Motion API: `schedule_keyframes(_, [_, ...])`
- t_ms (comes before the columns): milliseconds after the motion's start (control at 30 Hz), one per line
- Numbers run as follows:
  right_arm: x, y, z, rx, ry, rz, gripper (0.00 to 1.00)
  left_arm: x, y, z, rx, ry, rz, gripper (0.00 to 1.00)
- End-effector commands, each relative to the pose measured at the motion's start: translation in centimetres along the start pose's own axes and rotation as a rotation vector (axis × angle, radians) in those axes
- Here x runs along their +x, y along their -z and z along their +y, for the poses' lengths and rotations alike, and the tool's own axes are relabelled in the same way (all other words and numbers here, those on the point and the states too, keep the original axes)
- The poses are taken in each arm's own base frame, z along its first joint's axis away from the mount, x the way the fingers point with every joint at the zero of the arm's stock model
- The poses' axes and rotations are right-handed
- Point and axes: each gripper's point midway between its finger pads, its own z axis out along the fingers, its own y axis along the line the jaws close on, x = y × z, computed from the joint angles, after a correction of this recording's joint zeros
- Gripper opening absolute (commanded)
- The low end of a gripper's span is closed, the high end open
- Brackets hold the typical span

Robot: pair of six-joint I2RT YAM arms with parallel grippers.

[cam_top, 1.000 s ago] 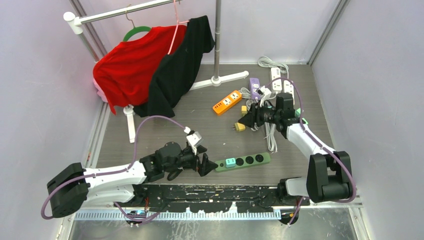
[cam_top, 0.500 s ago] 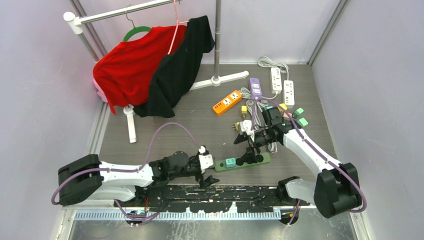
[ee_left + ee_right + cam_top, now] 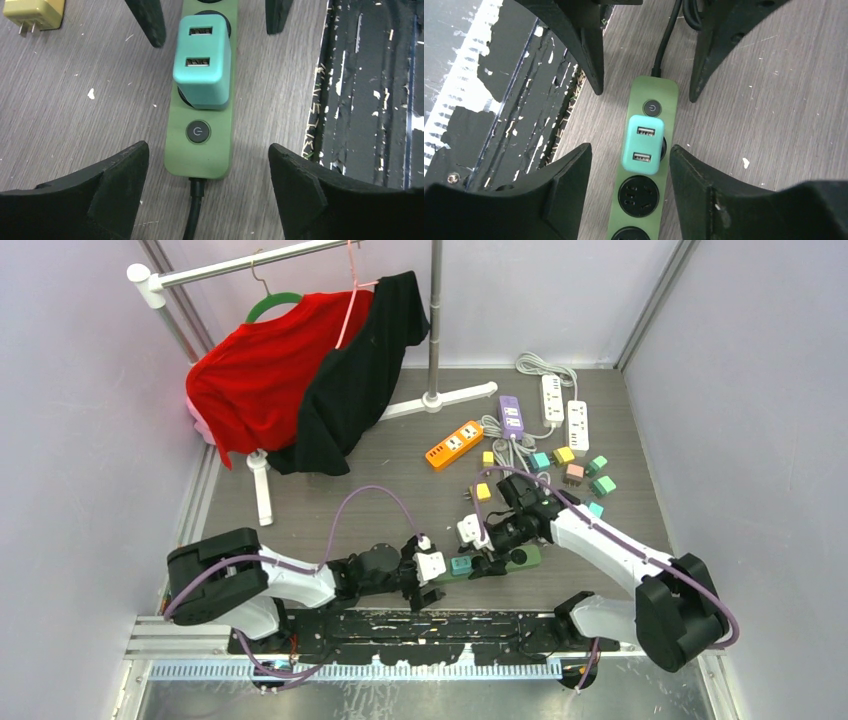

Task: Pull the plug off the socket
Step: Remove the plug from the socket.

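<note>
A teal two-port USB plug sits in the first socket of the green power strip, beside its round power button. My left gripper is open, its fingers wide on either side of the strip's cable end, touching nothing. My right gripper faces it, open, one finger on each side of the plug with a gap on both sides. In the top view both grippers, left and right, meet over the plug near the table's front edge.
The arms' black metal base plate runs close alongside the strip. A yellow plug lies loose nearby. Farther back are an orange strip, a purple strip, white strips, several coloured plugs and a clothes rack.
My right arm swung forward from the loose plugs at the back down to the green strip. My left arm slid right to the strip's cable end.
</note>
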Motion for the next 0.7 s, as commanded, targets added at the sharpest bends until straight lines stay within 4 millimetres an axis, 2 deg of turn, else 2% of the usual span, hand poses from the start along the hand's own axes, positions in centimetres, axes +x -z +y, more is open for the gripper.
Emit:
schedule_keyframes(0, [0.4, -0.9, -0.9, 0.007, 0.052, 0.033, 0.62, -3.8, -1.0, 1.5, -0.069, 0.002, -0.130, 0.84])
schedule_keyframes(233, [0.8, -1.6, -1.3, 0.015, 0.039, 0.057, 0.53, -3.5, -1.5, 1.3, -0.063, 0.020, -0.124, 0.73])
schedule_keyframes(333, [0.7, -1.7, -1.4, 0.016, 0.033, 0.052, 0.49, -3.2, -1.8, 1.1, -0.052, 0.024, -0.117, 0.64])
schedule_keyframes(533, [0.7, -1.9, -1.5, 0.018, 0.021, 0.054, 0.39, -2.9, -2.3, 0.9, -0.045, 0.039, -0.119, 0.61])
schedule_keyframes(667, [0.6, -1.8, -1.7, 0.022, 0.014, 0.054, 0.31, -2.7, -2.4, 0.8, -0.040, 0.046, -0.121, 0.44])
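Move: The teal plug, sitting in the green socket's outlet next to the power button, lies some 2 cm below the right fingers, about 1 cm ahead and 1 cm to their left. From that hand, the socket's button end is roughly 5 cm left, level fore and aft and 5 cm down, and a loose yellow plug is 16 cm ahead, 3 cm right and 5 cm down. From the left hand, the button end is about 1 cm ahead, 2 cm right and 1 cm down; the teal plug is 2 cm ahead, 6 cm right and 2 cm up. The right hand sinks about 2 cm onto the teal plug, easing 1 cm left and a touch forward, then nearly stays there while its half-closed fingers go on narrowing until the tips meet the plug's two long sides. Meanwhile the left hand, fingers pointing right and slightly down, creeps some 2 cm right, forward and down over the socket's button end, and closes from nearly wide open to about half, bringing its fingertips against the socket's front and back edges beside the button. ##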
